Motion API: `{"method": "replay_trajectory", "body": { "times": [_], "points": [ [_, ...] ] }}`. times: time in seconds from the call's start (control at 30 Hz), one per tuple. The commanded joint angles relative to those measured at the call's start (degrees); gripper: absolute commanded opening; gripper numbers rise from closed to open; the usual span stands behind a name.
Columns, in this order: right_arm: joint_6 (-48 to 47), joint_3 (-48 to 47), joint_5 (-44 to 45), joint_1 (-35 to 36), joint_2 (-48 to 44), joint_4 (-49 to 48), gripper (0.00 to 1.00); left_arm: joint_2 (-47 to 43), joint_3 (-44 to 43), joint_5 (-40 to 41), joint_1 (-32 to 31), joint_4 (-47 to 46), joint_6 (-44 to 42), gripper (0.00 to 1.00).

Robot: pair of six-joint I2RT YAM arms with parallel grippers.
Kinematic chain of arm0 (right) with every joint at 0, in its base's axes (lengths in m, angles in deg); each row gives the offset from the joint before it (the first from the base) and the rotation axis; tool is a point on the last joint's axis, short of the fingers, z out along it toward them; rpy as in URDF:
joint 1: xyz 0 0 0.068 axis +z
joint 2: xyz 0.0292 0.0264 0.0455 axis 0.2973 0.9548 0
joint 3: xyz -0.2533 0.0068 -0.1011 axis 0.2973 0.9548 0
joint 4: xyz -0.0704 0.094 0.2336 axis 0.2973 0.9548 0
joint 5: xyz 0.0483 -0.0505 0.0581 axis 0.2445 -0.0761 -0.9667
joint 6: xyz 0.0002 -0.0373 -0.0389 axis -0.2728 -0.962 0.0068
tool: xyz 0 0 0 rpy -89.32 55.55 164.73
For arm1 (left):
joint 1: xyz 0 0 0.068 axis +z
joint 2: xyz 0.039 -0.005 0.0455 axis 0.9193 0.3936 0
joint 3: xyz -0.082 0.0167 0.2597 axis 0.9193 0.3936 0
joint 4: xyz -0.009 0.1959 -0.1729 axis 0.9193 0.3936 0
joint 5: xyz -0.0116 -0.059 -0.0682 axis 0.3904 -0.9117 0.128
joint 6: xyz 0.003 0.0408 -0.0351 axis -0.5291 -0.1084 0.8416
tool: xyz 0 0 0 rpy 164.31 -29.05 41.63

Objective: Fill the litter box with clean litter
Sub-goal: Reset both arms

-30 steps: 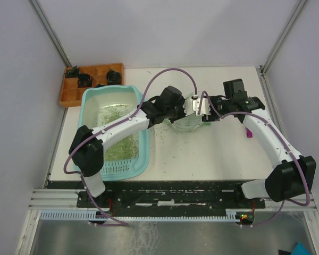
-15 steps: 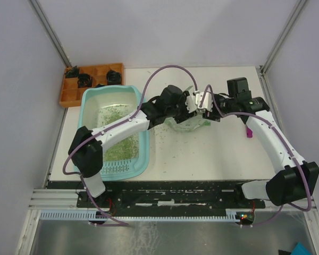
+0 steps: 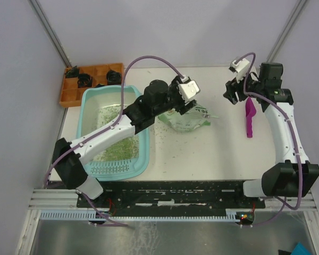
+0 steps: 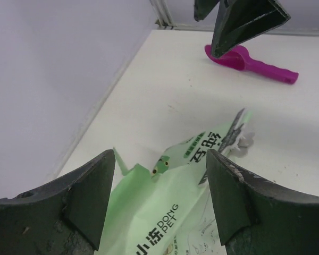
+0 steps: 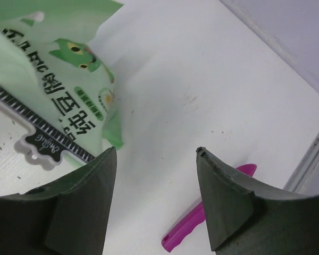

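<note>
The teal litter box (image 3: 107, 91) stands at the left of the table, with pale green litter (image 3: 119, 150) spread over its floor, thickest at the near end. The light green printed bag (image 3: 189, 118) lies slack on the table to the right of the box. My left gripper (image 3: 193, 102) hovers over the bag's far edge, open and empty; its wrist view has the bag (image 4: 165, 212) below the jaws (image 4: 159, 155). My right gripper (image 3: 232, 94) hangs open and empty further right, apart from the bag (image 5: 42, 64), jaws (image 5: 156, 151) over bare table.
A magenta scoop (image 3: 249, 117) lies on the table right of the bag, under the right arm. An orange compartmented tray (image 3: 90, 79) with black parts sits behind the box. Loose granules (image 3: 170, 143) are scattered on the table between box and bag.
Both grippers opened wider and left the bag. The right one drew back to the far right, the left one lifted away, and the bag now lies slack on the table.
</note>
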Motion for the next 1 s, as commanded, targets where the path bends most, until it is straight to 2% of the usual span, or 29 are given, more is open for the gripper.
{"method": "replay_trajectory", "body": {
  "times": [0.0,0.23,0.33,0.43,0.57,0.8,0.97],
  "points": [
    [12.1,-10.3,3.8,-3.4,6.2,1.5,0.68,-3.9,-4.4,3.6,3.6,-3.8,6.8,0.77],
    [21.0,-39.1,8.7,-7.4,26.2,19.1,0.69,-7.8,-8.0,7.0,15.4,-2.8,17.1,0.81],
    [24.0,-45.9,11.8,-8.1,31.1,20.5,0.71,-9.0,-7.7,12.7,19.1,-2.4,19.8,0.81],
    [27.2,-44.2,12.8,-8.3,31.5,15.6,0.74,-10.6,-5.7,14.4,23.8,-3.3,25.8,0.81],
    [32.5,-36.3,11.2,-8.4,28.9,5.2,0.79,-12.8,0.0,16.6,27.2,-6.4,30.4,0.8],
    [38.7,-33.1,8.1,-8.4,30.0,2.2,0.86,-10.9,0.7,17.0,27.2,-0.8,31.2,0.79],
    [40.7,-31.5,8.1,-8.4,29.8,1.3,0.9,-11.3,3.1,18.4,27.2,-2.7,32.3,0.79]
  ]
}}
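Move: My empty left hand hangs almost over the litter bag, which is some 20 cm below, about 3 cm ahead and 2 cm to the right. The litter box lies about 39 cm left of that hand and 4 cm back, and the wooden tray 51 cm left and 22 cm ahead. From my right hand the bag is about 18 cm left and 1 cm ahead; the purple scoop is about 18 cm right and 1 cm ahead, on the table. I swing my left hand off from above the litter bag towards the litter box, about 24 cm left and 10 cm forward, arching up and then sinking partway back, while the wrist turns some 45 degrees counter-clockwise and rolls its left side down. My right hand, opening wider, goes forward and to the right, away from the bag, turning clockwise and tipping down. Neither touches anything. ##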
